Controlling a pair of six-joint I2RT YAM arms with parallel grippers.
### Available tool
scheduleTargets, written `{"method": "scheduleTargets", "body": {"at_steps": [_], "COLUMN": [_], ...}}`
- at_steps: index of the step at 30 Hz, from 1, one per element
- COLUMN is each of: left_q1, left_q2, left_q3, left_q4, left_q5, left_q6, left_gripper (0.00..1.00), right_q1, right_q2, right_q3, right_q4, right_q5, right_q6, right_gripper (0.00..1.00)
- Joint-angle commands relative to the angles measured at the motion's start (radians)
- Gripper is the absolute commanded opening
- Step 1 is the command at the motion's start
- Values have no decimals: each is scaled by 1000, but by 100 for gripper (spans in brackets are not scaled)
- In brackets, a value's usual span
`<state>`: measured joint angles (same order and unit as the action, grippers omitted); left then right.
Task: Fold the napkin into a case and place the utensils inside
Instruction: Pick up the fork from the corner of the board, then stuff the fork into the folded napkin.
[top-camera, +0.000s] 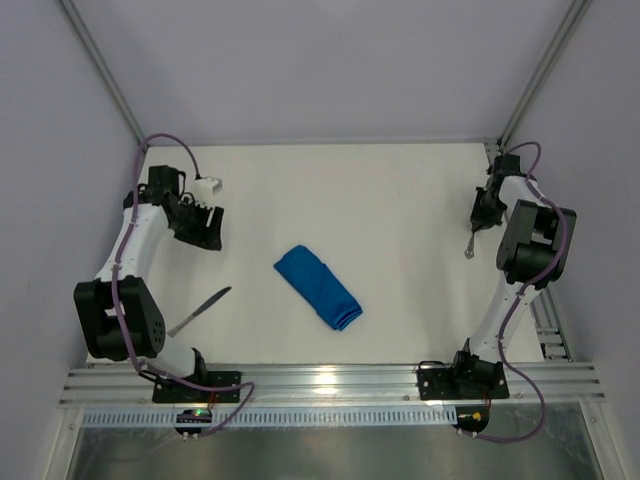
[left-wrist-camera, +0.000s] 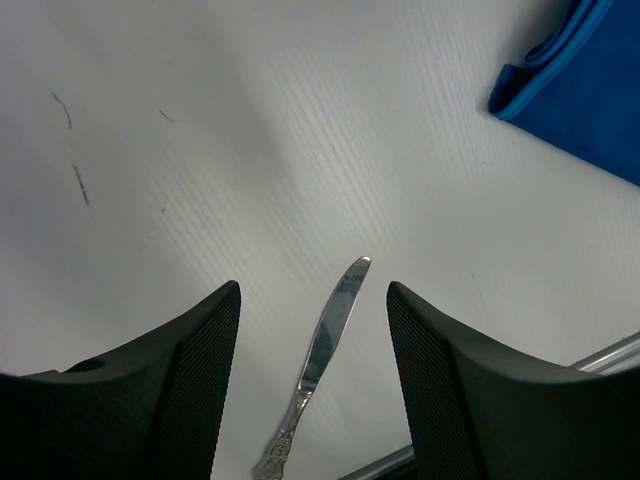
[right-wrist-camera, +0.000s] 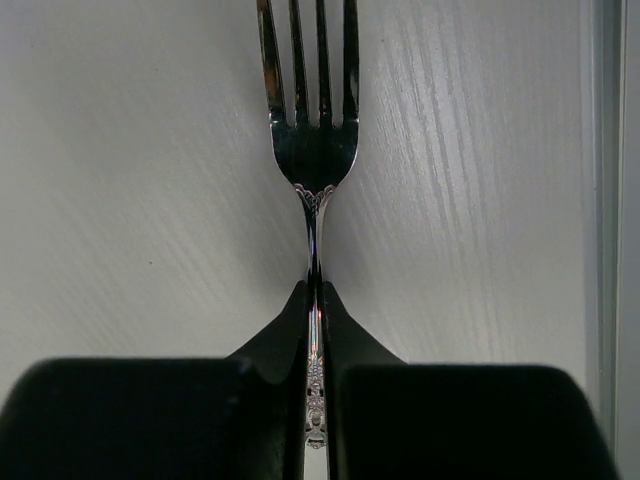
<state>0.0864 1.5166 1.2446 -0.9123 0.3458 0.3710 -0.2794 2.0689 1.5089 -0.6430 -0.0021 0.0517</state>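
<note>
The blue napkin, folded into a narrow case (top-camera: 318, 286), lies slanted at the middle of the table; one end of it shows in the left wrist view (left-wrist-camera: 580, 85). The knife (top-camera: 199, 311) lies on the table at the left, and it shows between the left fingers' view lines (left-wrist-camera: 322, 352). My left gripper (top-camera: 203, 226) is open and empty, above the table, far behind the knife. My right gripper (top-camera: 482, 222) is shut on the fork's handle (right-wrist-camera: 314, 170), with the tines pointing away from it, down at the table at the right; the fork lies on the table.
A metal rail (top-camera: 330, 380) runs along the table's near edge. Frame posts stand at the back corners. The table's right edge strip (right-wrist-camera: 610, 180) lies close to the right gripper.
</note>
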Motion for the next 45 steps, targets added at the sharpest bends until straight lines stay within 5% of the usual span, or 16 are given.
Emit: {"method": "scheduleTargets", "body": {"at_steps": [1, 5, 10, 19, 35, 45], "left_q1": [1, -29, -192, -234, -326, -326], "left_q2": [4, 46, 166, 318, 450, 470], "left_q3": [29, 73, 82, 85, 49, 44], "left_q4": [-34, -77, -22, 199, 270, 265], "left_q5": [116, 257, 287, 354, 315, 325], "left_q6": [5, -15, -50, -268, -317, -308], "left_gripper": [62, 59, 57, 58, 57, 30], "right_q1": [26, 150, 500, 951, 1157, 1224], "right_q2": [14, -133, -341, -418, -328, -320], "right_q3": [23, -18, -67, -314, -432, -501], "right_q4": [-49, 58, 193, 727, 940, 913], "right_q5": [63, 91, 112, 96, 106, 166], "right_q6": [-79, -86, 6, 254, 208, 171], "right_gripper": [4, 4, 4, 4, 4, 4]}}
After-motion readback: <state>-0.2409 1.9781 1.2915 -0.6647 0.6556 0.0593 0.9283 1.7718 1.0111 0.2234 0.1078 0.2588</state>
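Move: The right gripper has already closed on the middle of the fork, which still lies on the board. From there the folded napkin's middle is about 45 cm left and 17 cm back, at nearly the same height. From the open left gripper the napkin's middle is about 27 cm right, 6 cm back and 11 cm below; the knife lies about 14 cm back, 3 cm left and 12 cm below. Keep the fork pinched in the right gripper, arc it up off the board and some 50 cm left, easing back, then lower it towards the napkin's far-left end, turning counter-clockwise about 50 degrees so the handle reaches over the cloth. Meanwhile bring the left gripper about 17 cm right and 10 cm down to that end's corner, tilting its fingers rightward, then half close them around the corner. ##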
